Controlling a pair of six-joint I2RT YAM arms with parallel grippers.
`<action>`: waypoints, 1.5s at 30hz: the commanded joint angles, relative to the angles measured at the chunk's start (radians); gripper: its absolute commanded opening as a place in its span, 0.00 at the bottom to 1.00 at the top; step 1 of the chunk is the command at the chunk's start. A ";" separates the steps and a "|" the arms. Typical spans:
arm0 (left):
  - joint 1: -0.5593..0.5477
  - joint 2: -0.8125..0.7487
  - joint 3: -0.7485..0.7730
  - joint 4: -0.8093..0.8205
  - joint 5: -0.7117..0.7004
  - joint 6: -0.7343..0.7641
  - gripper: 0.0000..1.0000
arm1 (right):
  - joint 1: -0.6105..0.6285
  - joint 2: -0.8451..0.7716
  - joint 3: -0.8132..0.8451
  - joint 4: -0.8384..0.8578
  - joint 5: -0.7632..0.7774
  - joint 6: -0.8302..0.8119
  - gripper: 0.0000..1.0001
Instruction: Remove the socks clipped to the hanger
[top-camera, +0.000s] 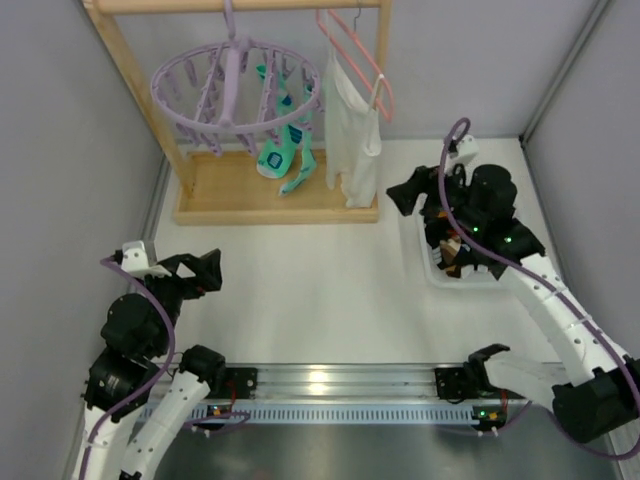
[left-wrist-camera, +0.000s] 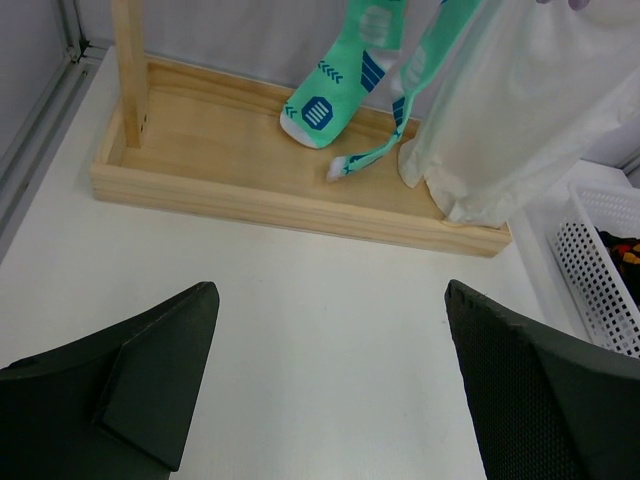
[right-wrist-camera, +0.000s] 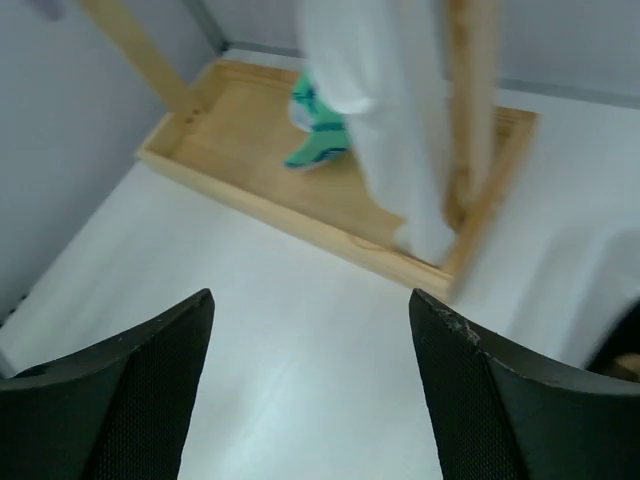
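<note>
The lavender hanger (top-camera: 230, 85) hangs from the wooden rail at the back. Two teal socks (top-camera: 275, 150) hang clipped to its right side, one foot-shaped (left-wrist-camera: 335, 85) and one a narrow strip (left-wrist-camera: 400, 115). One teal sock (right-wrist-camera: 320, 140) also shows in the right wrist view. My left gripper (top-camera: 208, 272) (left-wrist-camera: 330, 300) stands open over bare table at the near left, well short of the rack. Open too, my right gripper (top-camera: 403, 195) (right-wrist-camera: 310, 305) hovers at the left rim of the white basket (top-camera: 425, 270), and nothing sits between its fingers. Dark and orange socks (top-camera: 455, 250) lie in the basket.
A white garment (top-camera: 352, 130) on a pink wire hanger (top-camera: 355, 50) hangs just right of the socks. The wooden rack's base tray (top-camera: 230, 200) and posts (top-camera: 140, 90) stand at the back. Grey walls close in on both sides.
</note>
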 joint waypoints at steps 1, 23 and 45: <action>0.004 -0.004 -0.011 0.030 -0.028 -0.010 0.98 | 0.211 0.014 -0.042 0.314 -0.058 0.045 0.75; 0.004 -0.008 -0.011 0.031 -0.017 -0.012 0.98 | 0.494 0.954 0.394 0.829 0.676 0.021 0.71; 0.001 -0.035 -0.013 0.033 0.009 -0.014 0.98 | 0.413 1.384 0.828 0.886 0.771 -0.097 0.37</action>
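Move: The nearer, right-hand green sock hangs roughly 24 cm ahead of the right hand, 25 cm to its left and 14 cm lower. The other green sock is about 6 cm farther left and a little farther out. The white cloth hangs some 10 cm to the right of the nearer sock, almost level with it in depth. From the left hand that sock is about 39 cm ahead, 17 cm right and 14 cm lower. Leftward first, the right hand sweeps some 20 cm in front of the white cloth, dipping back a little. It then curves forward and down about 25 cm to the nearer green sock, left of the cloth, turning first counter-clockwise, then clockwise. The fingers stay wide until the end, then close partway from both sides, gathering the sock between them. ##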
